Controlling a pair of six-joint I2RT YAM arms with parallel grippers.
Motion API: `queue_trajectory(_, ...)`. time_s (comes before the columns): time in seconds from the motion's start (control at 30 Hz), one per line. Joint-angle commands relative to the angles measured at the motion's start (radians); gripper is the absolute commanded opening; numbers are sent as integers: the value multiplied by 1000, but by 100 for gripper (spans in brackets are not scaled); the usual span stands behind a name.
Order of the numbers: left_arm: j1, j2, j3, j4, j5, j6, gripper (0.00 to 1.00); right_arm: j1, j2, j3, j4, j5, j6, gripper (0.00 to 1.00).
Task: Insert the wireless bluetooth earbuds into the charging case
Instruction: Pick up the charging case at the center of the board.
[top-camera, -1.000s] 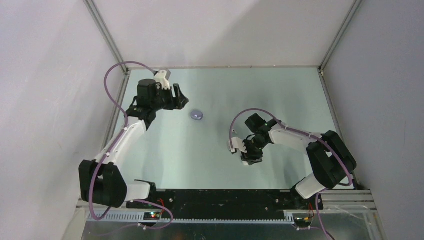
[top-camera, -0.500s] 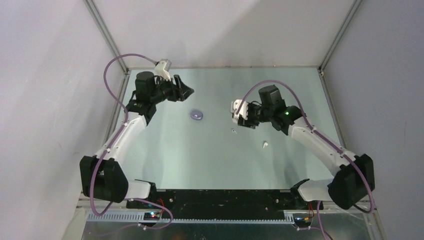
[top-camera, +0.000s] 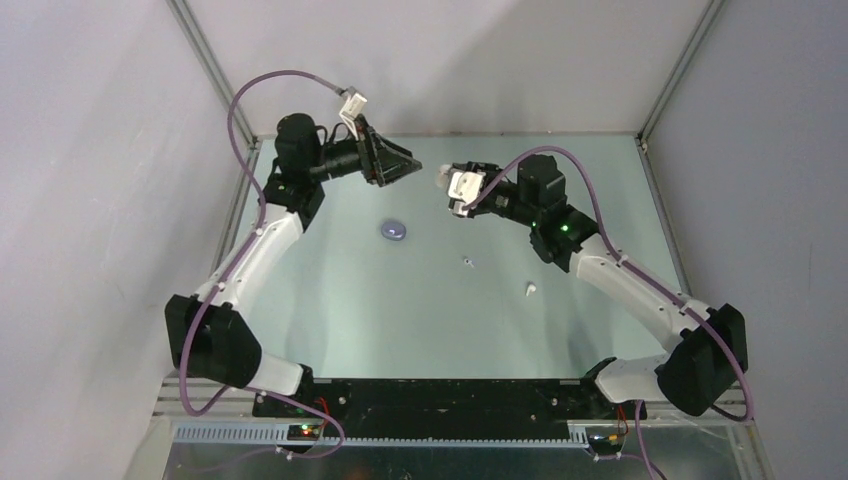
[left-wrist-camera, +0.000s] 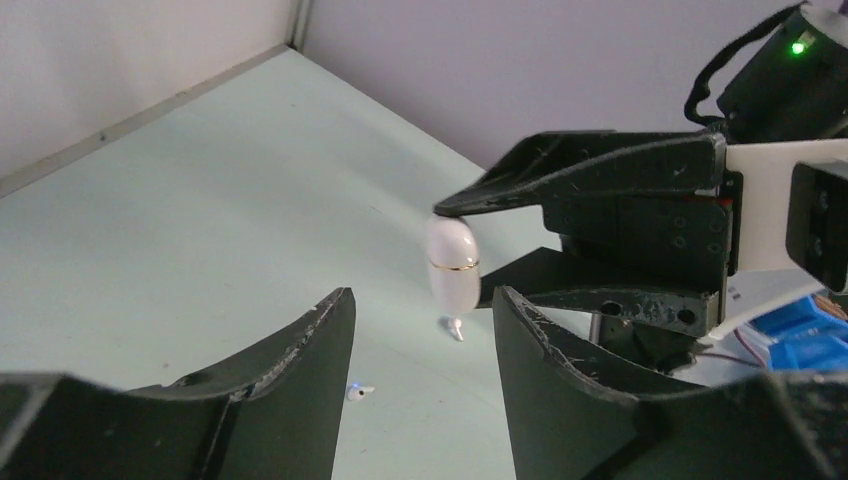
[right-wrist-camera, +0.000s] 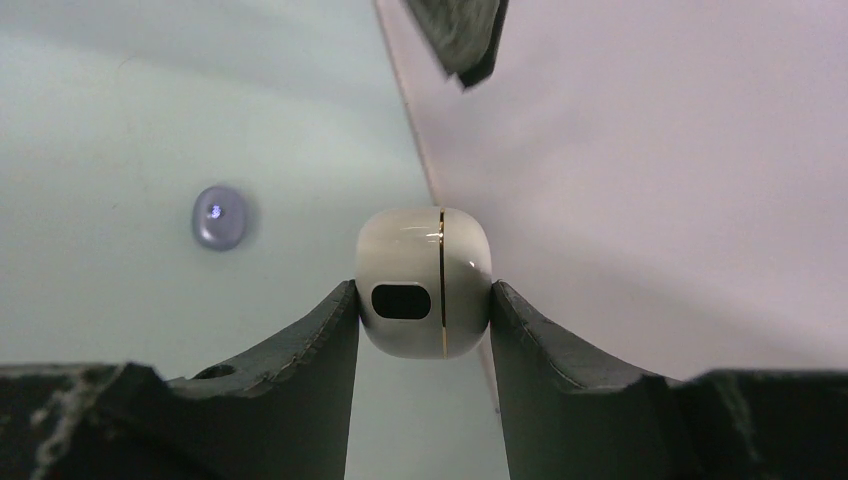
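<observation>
My right gripper (top-camera: 443, 186) is shut on a closed white charging case (right-wrist-camera: 423, 282) with a gold seam and holds it in the air over the back middle of the table. The case also shows in the left wrist view (left-wrist-camera: 452, 262). My left gripper (top-camera: 408, 165) is open and empty, raised just left of the case and facing it (left-wrist-camera: 420, 330). Two white earbuds lie on the table: one (top-camera: 467, 262) with a small blue light (left-wrist-camera: 357, 392), the other (top-camera: 531, 290) further right (left-wrist-camera: 455, 328). No purple earbuds show.
A pale purple rounded object (top-camera: 394, 230) lies on the table below my left gripper; it also shows in the right wrist view (right-wrist-camera: 220, 215). Grey walls and metal frame posts (top-camera: 210, 60) close the table at the back and sides.
My right gripper lifted the case from the near middle of the table and carried it back and left. My left gripper rose and swung right towards it. The right one of the two white earbuds came into view.
</observation>
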Motion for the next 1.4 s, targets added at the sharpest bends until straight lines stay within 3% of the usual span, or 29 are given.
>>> queue_trajectory(0.0,-33,20,71,-81,56,71,58,25,32,82,145,38,23,40)
queue_trajectory(0.3,-71,58,134,-226,44,171,52,63,72,117,166,50,-8,40)
queue_trajectory(0.47,-80,69,137,-218,35,180,48,87,87,122,177,58,-38,40)
queue_trajectory(0.67,-83,82,141,-205,51,182,31,102,96,124,197,71,-40,40)
queue_trajectory(0.77,-82,84,140,-199,65,183,17,104,99,123,195,75,-41,40)
queue_trajectory(0.93,-82,82,125,-156,82,179,1,103,100,124,142,74,-26,53)
queue_trajectory(1.13,-73,71,92,-90,109,200,0,85,71,136,-38,76,49,76)
queue_trajectory(1.27,-67,62,88,-240,147,413,0,23,44,177,-179,38,167,85)
queue_trajectory(1.37,-65,27,65,-441,161,800,0,-23,42,248,-318,-39,223,87)
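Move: The right hand already holds the white charging case between its fingertips; the left hand's open fingers, where it is being taken, are about 7 cm to its left, 2 cm ahead and 5 cm up. From the left hand the case is some 6 cm right, 2 cm back and 5 cm below. On the table about 34 cm under the left hand are the purple case, 6 cm ahead and 7 cm left, and a white earbud, 2 cm back and 10 cm right. Right hand brings the charging case 4 cm left; left hand moves right-down, pinches it, then right hand opens. ##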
